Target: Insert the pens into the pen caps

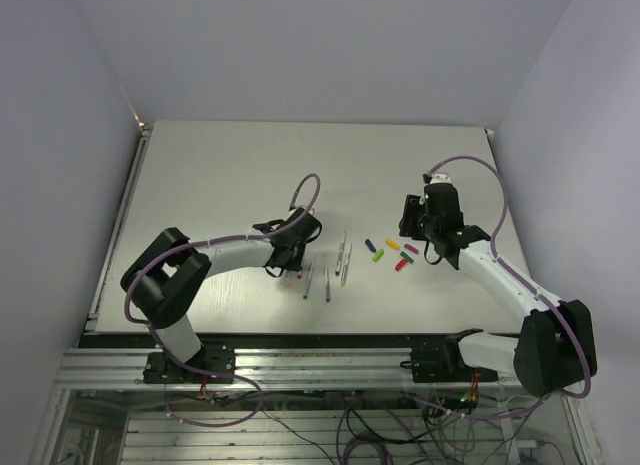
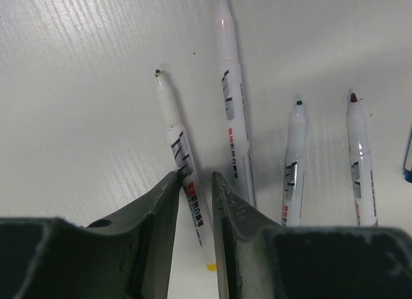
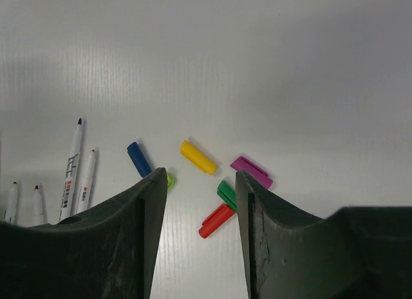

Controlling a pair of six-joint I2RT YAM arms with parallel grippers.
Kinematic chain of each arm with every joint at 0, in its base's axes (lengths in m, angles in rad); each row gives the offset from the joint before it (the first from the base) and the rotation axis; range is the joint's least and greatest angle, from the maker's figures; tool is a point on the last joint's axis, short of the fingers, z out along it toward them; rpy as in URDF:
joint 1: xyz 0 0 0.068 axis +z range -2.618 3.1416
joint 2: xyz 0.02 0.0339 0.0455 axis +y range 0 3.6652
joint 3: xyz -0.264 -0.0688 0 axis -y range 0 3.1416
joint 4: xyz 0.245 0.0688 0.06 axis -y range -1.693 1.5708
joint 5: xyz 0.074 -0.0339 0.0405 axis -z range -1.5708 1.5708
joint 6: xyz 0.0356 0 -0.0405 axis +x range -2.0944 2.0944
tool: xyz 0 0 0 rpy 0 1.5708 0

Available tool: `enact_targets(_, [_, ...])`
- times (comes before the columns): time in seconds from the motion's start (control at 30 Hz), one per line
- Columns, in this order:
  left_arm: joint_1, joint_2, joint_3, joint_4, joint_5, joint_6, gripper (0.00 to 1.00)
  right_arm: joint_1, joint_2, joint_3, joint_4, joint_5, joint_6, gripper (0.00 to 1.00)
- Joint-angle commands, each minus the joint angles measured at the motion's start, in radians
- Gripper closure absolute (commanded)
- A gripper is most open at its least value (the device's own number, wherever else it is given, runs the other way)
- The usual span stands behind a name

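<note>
Several pens lie side by side on the white table. One with a yellow end (image 2: 182, 154) runs between the fingers of my left gripper (image 2: 194, 177). The left finger touches its barrel and a thin slit of table shows at the right finger. Five more pens (image 2: 233, 106) (image 2: 294, 164) (image 2: 360, 164) lie to its right. The pen caps sit in a loose cluster: blue (image 3: 138, 159), light green (image 3: 170, 181), yellow (image 3: 198, 157), magenta (image 3: 251, 172), dark green (image 3: 226, 193) and red (image 3: 216, 220). My right gripper (image 3: 200, 177) hangs open above them, holding nothing.
From above, the left gripper (image 1: 288, 270) is at the left end of the pen row (image 1: 328, 283), and the right gripper (image 1: 412, 220) is just right of the caps (image 1: 392, 244). The table's near edge (image 1: 320, 332) runs close below the pens.
</note>
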Motion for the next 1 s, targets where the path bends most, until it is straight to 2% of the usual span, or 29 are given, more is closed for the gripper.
enact_targets(0.0, [0.012, 0.075, -0.016, -0.171, 0.065, 0.011, 0.64, 0.007, 0.019, 0.026, 0.009, -0.017, 0.012, 0.53])
enact_targets(0.27, [0.012, 0.074, -0.014, -0.210, 0.081, -0.011, 0.68, 0.008, 0.024, 0.007, 0.042, -0.045, 0.030, 0.53])
enact_targets(0.47, [0.012, 0.108, -0.030, -0.195, 0.124, -0.040, 0.93, 0.009, 0.064, 0.018, 0.047, -0.092, -0.003, 0.53])
enact_targets(0.97, [0.012, 0.080, -0.099, -0.134, 0.183, -0.037, 0.93, 0.036, 0.219, 0.046, -0.003, -0.132, -0.059, 0.54])
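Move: The yellow-ended pen lies on the table between the left fingertips, its middle about 1 cm below that hand. From the hand, the red-ended pen is some 3 cm right and 2 cm ahead, the next short pen about 5 cm right and 3 cm back. From the right hand the yellow cap is roughly 2 cm ahead, 2 cm left and 11 cm down; on the table around it, the purple cap is 4 cm to its right and 1 cm nearer, the blue cap 5 cm to its left. Close the left fingers on the barrel of the yellow-ended pen until they pinch it, easing that hand only about 1 cm back and slightly down onto the table. Meanwhile bring the right gripper down about 5 cm and some 2.5 cm left towards the yellow cap, tipping its fingers about 10 degrees more downward and turning slightly counter-clockwise, fingers staying half open. ##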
